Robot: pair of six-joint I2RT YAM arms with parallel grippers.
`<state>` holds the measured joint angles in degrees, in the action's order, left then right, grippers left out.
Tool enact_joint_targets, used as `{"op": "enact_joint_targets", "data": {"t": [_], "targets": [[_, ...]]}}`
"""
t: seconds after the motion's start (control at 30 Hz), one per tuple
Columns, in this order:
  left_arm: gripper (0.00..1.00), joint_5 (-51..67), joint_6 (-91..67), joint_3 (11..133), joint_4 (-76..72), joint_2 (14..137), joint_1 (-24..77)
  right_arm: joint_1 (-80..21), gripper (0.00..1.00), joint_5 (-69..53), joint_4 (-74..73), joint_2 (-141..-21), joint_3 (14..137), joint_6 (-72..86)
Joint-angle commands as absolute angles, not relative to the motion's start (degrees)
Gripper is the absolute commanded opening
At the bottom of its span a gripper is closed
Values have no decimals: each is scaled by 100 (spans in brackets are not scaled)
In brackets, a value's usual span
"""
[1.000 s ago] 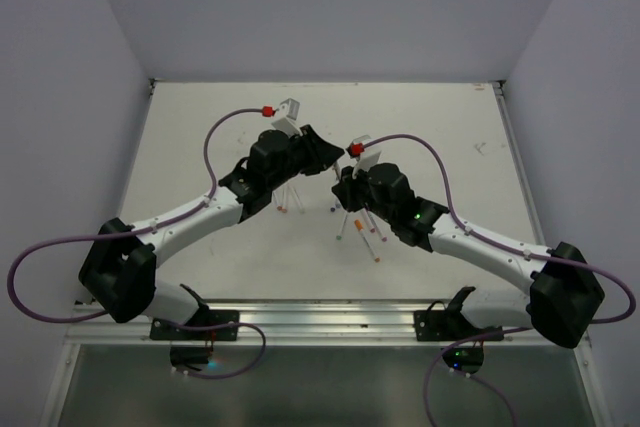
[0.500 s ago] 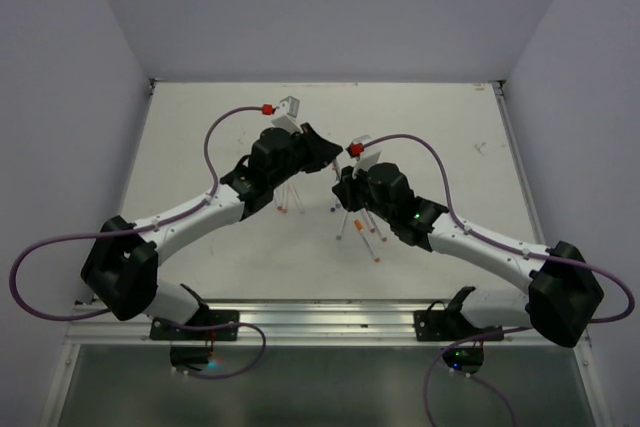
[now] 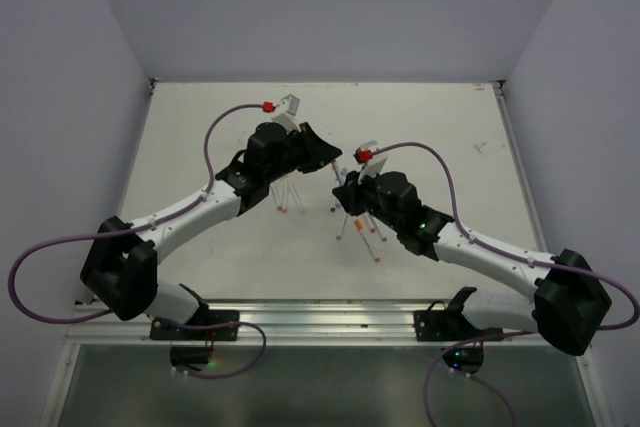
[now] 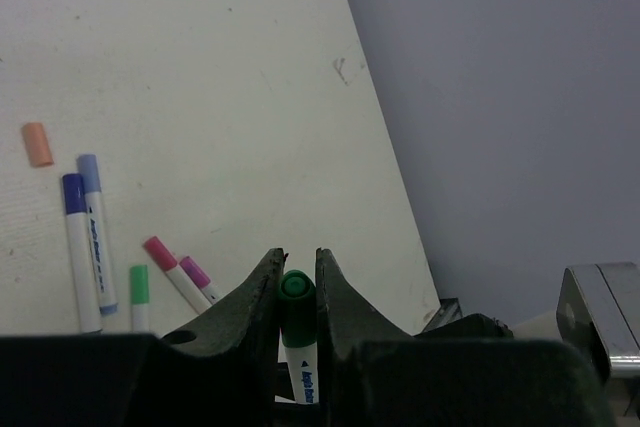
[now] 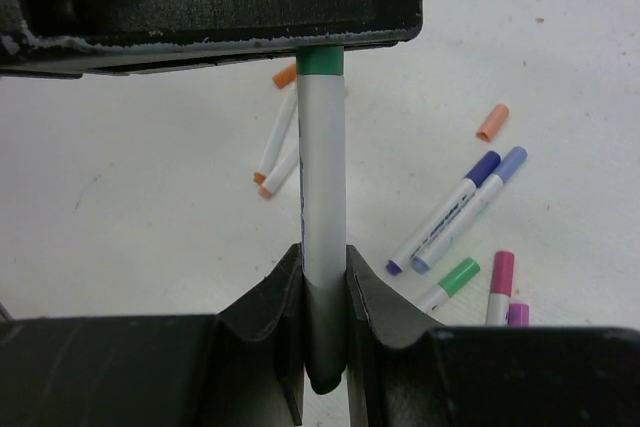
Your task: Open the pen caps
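Note:
One pen is held in the air between both grippers. My left gripper [image 4: 297, 255] is shut on its green pen cap [image 4: 296, 297], and the white barrel shows just below the cap. My right gripper [image 5: 324, 252] is shut on the white barrel [image 5: 322, 167] near its back end. The green pen cap [image 5: 321, 61] disappears under the left gripper's black body at the top of the right wrist view. In the top view the left gripper [image 3: 325, 160] and right gripper [image 3: 345, 187] meet above the middle of the table. A loose orange cap [image 5: 492, 122] lies on the table.
Capped pens lie below on the white table [image 3: 200, 147]: dark blue [image 5: 450, 209], light blue [image 5: 480, 197], green [image 5: 452, 280], pink [image 5: 500, 282] and purple [image 5: 517, 314]. Two uncapped orange-tipped pens [image 5: 275, 152] lie to the left. Grey walls surround the table.
The left gripper has closed onto the green cap. The right wrist has shifted slightly to the right, still holding the barrel.

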<state>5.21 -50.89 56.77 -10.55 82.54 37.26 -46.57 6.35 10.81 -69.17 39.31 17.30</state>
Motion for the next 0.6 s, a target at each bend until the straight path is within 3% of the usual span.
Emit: {"op": "enact_joint_targets", "data": {"t": [0.0, 0.37, 0.57], "targets": [[0, -333, -4957, 6441, -1617, 7893, 2919, -4685, 0, 536, 554, -6662, 3446, 1898], [0, -1642, -5194, 7267, -1934, 8007, 2654, -4790, 0, 422, 747, -6864, 3059, 2092], [0, -1741, -5230, 7830, -1758, 8261, 2531, -4825, 0, 448, 844, -7014, 3015, 2101]]}}
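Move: The left hand holds the green cap; the white body of the same pen lies below it, its middle about 3 cm back, 1 cm right and 5 cm down. The right hand holds the tail end: from there the cap is some 5 cm ahead, 2 cm left and 7 cm up. On the table about 16 cm beneath the right hand, a light green pen lies 8 cm ahead and 1 cm left, an orange pen level and 5 cm right, a pink pen 10 cm ahead and 5 cm right. Up together by about 2 cm at first, both hands still gripping the one pen; then they spring apart. The left keeps its pinch on the cap and flies up, left and forward, ending some 18 cm higher, swinging about 30 degrees counter-clockwise and tilting up. The right, still pinching the tail, drops back to end about 9 cm lower, tipping slightly down. ##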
